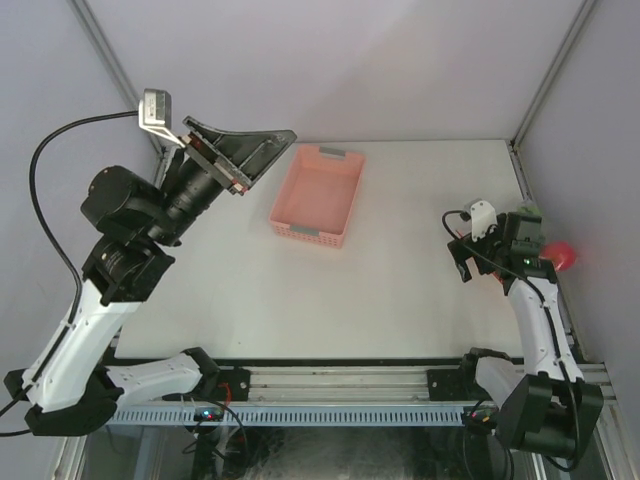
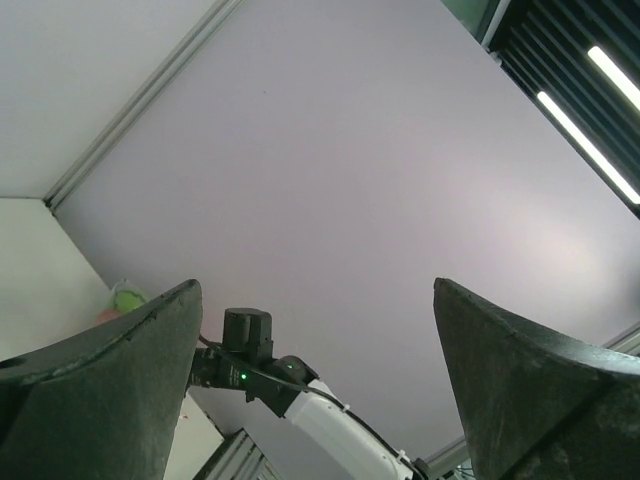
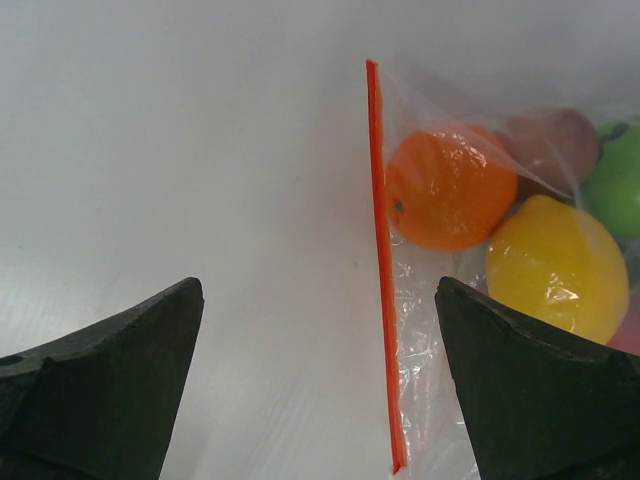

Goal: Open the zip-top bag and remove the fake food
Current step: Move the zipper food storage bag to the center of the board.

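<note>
The clear zip-top bag [image 3: 425, 340] lies on the white table at the far right edge, its red-orange zipper strip [image 3: 380, 250] running straight up the right wrist view. Inside it is the fake food: an orange piece [image 3: 450, 185], a yellow one [image 3: 555, 265], a green one [image 3: 615, 180] and a brown one [image 3: 555, 145]. My right gripper [image 3: 318, 283] hovers open over the table, the zipper strip lying between its fingers, nearer the right one. From above, that gripper [image 1: 497, 250] sits beside red food [image 1: 565, 255]. My left gripper [image 1: 250, 145] is raised high, open and empty [image 2: 315, 285].
A pink slotted basket [image 1: 318, 190] stands at the back middle of the table. Grey walls close in the back and both sides. The left wrist view looks across at the wall and the right arm [image 2: 330, 425].
</note>
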### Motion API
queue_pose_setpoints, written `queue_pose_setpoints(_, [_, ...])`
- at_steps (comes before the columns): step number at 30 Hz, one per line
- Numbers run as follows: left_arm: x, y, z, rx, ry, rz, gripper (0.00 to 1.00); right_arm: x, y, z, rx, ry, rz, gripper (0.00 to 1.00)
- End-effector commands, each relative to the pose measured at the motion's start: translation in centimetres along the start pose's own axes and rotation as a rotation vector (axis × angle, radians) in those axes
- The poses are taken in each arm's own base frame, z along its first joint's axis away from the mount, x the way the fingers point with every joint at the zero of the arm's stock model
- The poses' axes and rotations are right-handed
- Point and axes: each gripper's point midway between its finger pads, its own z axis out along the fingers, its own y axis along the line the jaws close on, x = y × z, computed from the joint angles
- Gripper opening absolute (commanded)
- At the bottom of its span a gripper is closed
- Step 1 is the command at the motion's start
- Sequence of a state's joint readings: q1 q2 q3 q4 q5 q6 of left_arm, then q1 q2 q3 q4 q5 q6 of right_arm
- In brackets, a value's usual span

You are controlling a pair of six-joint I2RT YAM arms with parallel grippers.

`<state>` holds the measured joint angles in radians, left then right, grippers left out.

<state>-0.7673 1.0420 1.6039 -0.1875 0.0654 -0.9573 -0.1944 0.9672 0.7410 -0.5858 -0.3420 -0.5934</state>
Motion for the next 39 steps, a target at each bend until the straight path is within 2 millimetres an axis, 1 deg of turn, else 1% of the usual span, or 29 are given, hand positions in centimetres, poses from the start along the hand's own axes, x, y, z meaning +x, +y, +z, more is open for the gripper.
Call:
queue_pose_setpoints(1, [-1.3, -1.8, -0.3, 0.050, -0.040, 0.040, 1.00, 0.5, -2.7, 0.8, 0.122, 0.069, -0.044, 0.97])
queue_pose_setpoints(3, [-0.2, 0.8, 0.0, -0.006, -0.032, 0.083, 1.00, 1.3, -3.0, 1.3, 0.139, 0.114, -0.034, 0.96])
queue_pose_setpoints(5, [0.9, 4.3, -0.2, -0.073, -0.033, 0.188, 1.00, 1.9, -3.3, 1.4, 0.160, 0.150, -0.038, 0.92])
queue_pose_setpoints(9, [4.4, 13.4, -0.9, -0.254, 0.041, 0.370, 1.00, 2.9, -3.6, 1.7, 0.174, 0.194, -0.033, 0.84])
queue_pose_setpoints(11, [6.1, 17.4, -1.7, -0.343, 0.090, 0.416, 1.00, 3.5, -3.7, 2.0, 0.181, 0.224, -0.036, 0.80])
queue_pose_setpoints(13, [7.6, 20.1, -2.7, -0.394, 0.138, 0.453, 1.00, 4.0, -3.9, 2.4, 0.190, 0.254, -0.029, 0.73])
queue_pose_setpoints(16, [9.3, 22.8, -4.1, -0.439, 0.195, 0.488, 1.00, 5.0, -4.3, 3.0, 0.211, 0.301, -0.021, 0.63])
queue_pose_setpoints(20, [11.0, 25.3, -5.7, -0.483, 0.246, 0.514, 1.00, 5.9, -4.6, 3.9, 0.235, 0.362, -0.036, 0.53])
queue_pose_setpoints(24, [12.4, 26.5, -6.5, -0.467, 0.270, 0.511, 1.00, 6.7, -4.9, 4.5, 0.276, 0.427, -0.091, 0.46])
queue_pose_setpoints(27, [12.5, 26.5, -6.5, -0.449, 0.253, 0.513, 1.00, 6.9, -5.0, 5.0, 0.302, 0.459, -0.141, 0.40])
queue_pose_setpoints(30, [12.1, 26.6, -6.6, -0.457, 0.228, 0.519, 1.00, 7.3, -5.3, 5.2, 0.337, 0.485, -0.187, 0.31])
queue_pose_setpoints(34, [12.1, 26.6, -6.9, -0.449, 0.221, 0.528, 1.00, 7.5, -5.5, 5.1, 0.356, 0.499, -0.203, 0.15])
queue_pose_setpoints(35, [12.1, 26.5, -6.9, -0.442, 0.218, 0.529, 1.00, 7.4, -5.6, 5.1, 0.358, 0.497, -0.203, 0.09])
queue_pose_setpoints(36, [12.1, 26.5, -7.0, -0.438, 0.216, 0.531, 1.00, 7.4, -5.6, 5.1, 0.360, 0.497, -0.203, 0.05])
queue_pose_setpoints(39, [12.0, 26.2, -7.1, -0.420, 0.211, 0.543, 1.00, 7.1, -5.6, 5.0, 0.363, 0.485, -0.201, 0.00])
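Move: The middle of the bag's red zip strip lies about 7 cm to the right of the right hand, nearly level fore and aft (1 cm ahead) and 9 cm below. Beyond the strip, inside the bag, the orange sits some 6 cm ahead and 6 cm right of the hand, the yellow fruit 6 cm ahead and 14 cm right. From the high left hand, the strip is roughly 10 cm ahead, 46 cm right and 55 cm down; the pink basket is about 27 cm ahead and 4 cm right. Lower the open right gripper some 8 cm onto the red zip strip while sliding it about 6 cm right, tipping the fingers more steeply down and rolling its left side down. Close the fingers as it comes in and pinch the strip near its middle. Meanwhile drop the empty left gripper some 30 cm and 7 cm forward, rolling its fingers from pointing up to slightly below level, kept wide open. ##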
